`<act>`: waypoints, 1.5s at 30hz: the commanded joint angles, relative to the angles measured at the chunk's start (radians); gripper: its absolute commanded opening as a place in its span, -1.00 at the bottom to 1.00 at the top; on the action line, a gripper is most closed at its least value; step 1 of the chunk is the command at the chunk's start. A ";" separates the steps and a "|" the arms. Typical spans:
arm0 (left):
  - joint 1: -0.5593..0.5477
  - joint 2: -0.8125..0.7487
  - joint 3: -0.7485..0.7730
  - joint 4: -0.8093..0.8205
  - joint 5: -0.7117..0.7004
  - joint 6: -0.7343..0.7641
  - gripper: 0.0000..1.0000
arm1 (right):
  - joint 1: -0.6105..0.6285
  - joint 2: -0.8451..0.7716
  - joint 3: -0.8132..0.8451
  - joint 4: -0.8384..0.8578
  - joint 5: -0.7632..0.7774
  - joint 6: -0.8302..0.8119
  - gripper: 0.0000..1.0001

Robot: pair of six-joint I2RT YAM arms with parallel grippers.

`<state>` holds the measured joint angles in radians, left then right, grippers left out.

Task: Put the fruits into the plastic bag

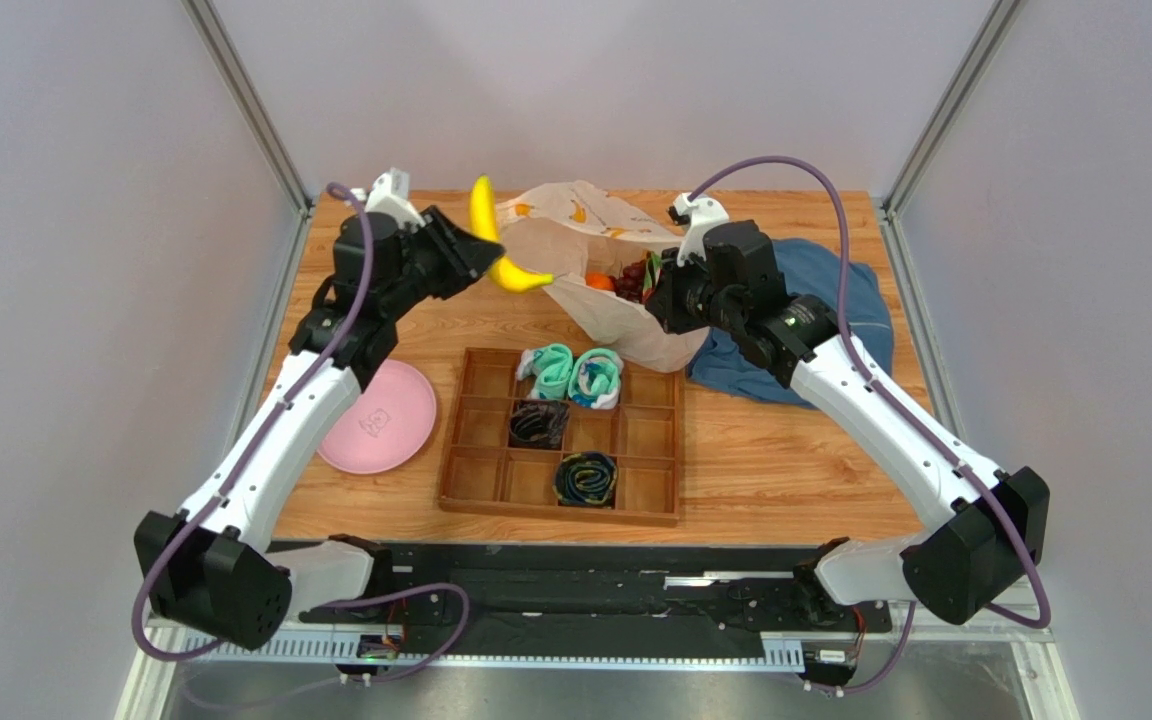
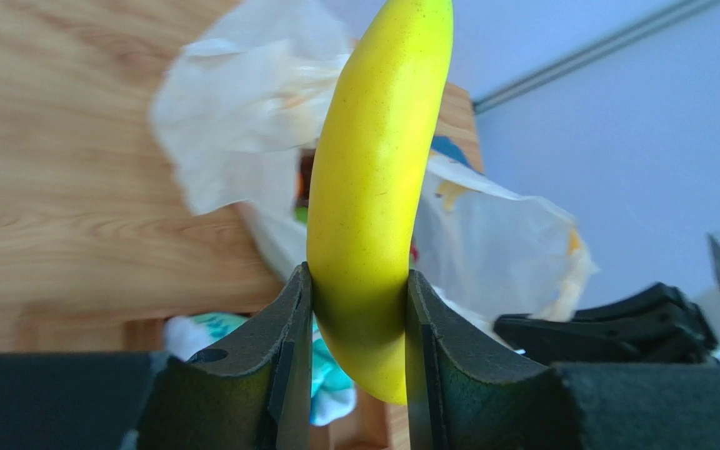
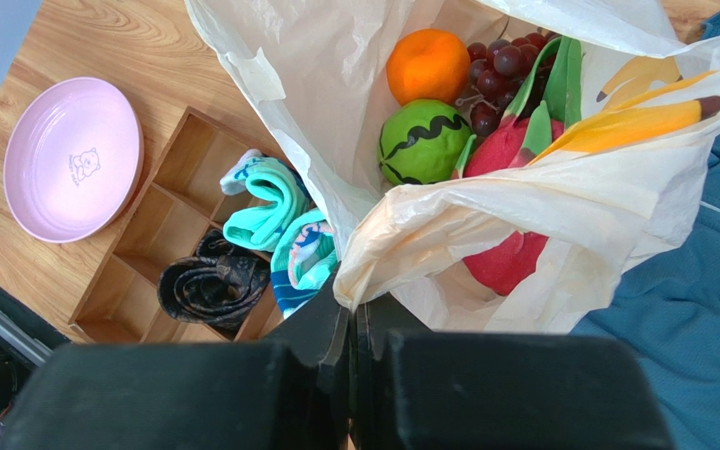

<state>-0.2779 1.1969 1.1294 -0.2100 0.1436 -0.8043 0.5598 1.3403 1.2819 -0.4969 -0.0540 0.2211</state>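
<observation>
My left gripper (image 1: 480,255) is shut on a yellow banana (image 1: 498,237), held in the air just left of the plastic bag (image 1: 597,308); the banana (image 2: 373,187) stands between the pads in the left wrist view. My right gripper (image 1: 668,296) is shut on the bag's near rim (image 3: 448,234) and holds its mouth open. Inside the bag lie an orange (image 3: 428,66), a green striped melon (image 3: 421,142), dark purple grapes (image 3: 495,80) and a red-pink dragon fruit (image 3: 509,258). The lemon is not in view.
A wooden divided tray (image 1: 642,488) in front of the bag holds teal rolled socks (image 1: 575,372) and dark rolled socks (image 1: 587,479). A pink plate (image 1: 379,417) lies left of the tray. A blue cloth garment (image 1: 838,308) lies right of the bag.
</observation>
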 commanded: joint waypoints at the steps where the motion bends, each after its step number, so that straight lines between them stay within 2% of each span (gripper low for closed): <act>1: -0.096 0.098 0.121 0.084 0.042 0.011 -0.70 | 0.005 -0.010 0.034 0.026 -0.004 0.007 -0.91; 8: -0.233 0.245 0.208 0.159 0.042 -0.111 -0.71 | 0.006 -0.035 0.022 0.027 0.008 0.004 -0.91; 11: -0.294 0.302 0.254 0.100 0.010 -0.171 -0.73 | 0.006 -0.043 0.016 0.026 0.019 0.000 -0.91; 13: -0.305 0.305 0.242 0.087 -0.022 -0.238 -0.78 | 0.006 -0.047 0.011 0.026 0.025 0.001 -0.91; 19: -0.310 0.290 0.150 0.138 -0.134 -0.349 -0.77 | 0.005 -0.050 0.004 0.029 0.026 0.000 -0.91; 24: -0.308 0.316 0.115 0.161 -0.142 -0.462 -0.77 | 0.005 -0.049 0.007 0.031 0.026 -0.005 -0.91; 30: -0.308 0.366 0.135 0.126 -0.188 -0.449 -0.77 | 0.005 -0.056 0.005 0.026 0.043 -0.014 -0.92; 34: -0.308 0.405 0.153 0.104 -0.168 -0.486 -0.76 | 0.006 -0.059 0.004 0.023 0.043 -0.017 -0.92; 38: -0.308 0.415 0.125 0.146 -0.173 -0.523 -0.70 | 0.005 -0.059 -0.003 0.024 0.040 -0.012 -0.92; 45: -0.308 0.521 0.262 0.109 -0.151 -0.484 -0.56 | 0.005 -0.049 0.011 0.018 0.034 -0.011 -0.91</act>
<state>-0.5827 1.6726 1.2942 -0.1188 -0.0162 -1.2930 0.5606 1.3178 1.2758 -0.5114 -0.0265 0.2180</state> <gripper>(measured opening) 0.395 0.045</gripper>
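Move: The left hand holds the banana; the mouth of the plastic bag lies about 16 cm to its right, 7 cm ahead and 14 cm below. The orange, grapes and other fruits already in the bag are some 20 cm right, 12 cm ahead and 26 cm below, and the mint socks 11 cm right, 2 cm back and 27 cm below. From the right hand, holding the rim, the mouth is roughly 11 cm ahead, 7 cm left and 8 cm below. With the banana still pinched, the left hand sweeps quickly to the right for about 15 cm, rising a touch and then dipping as it comes in over the bag's mouth between the loose left flap and the right gripper. There the sideways travel ends and it sinks more slowly, about 8 cm more, easing a little forward, with the fingers tipping down some 20 degrees and the hand's left side dropping, while the right hand stays nearly still and keeps its pinch on the rim. ##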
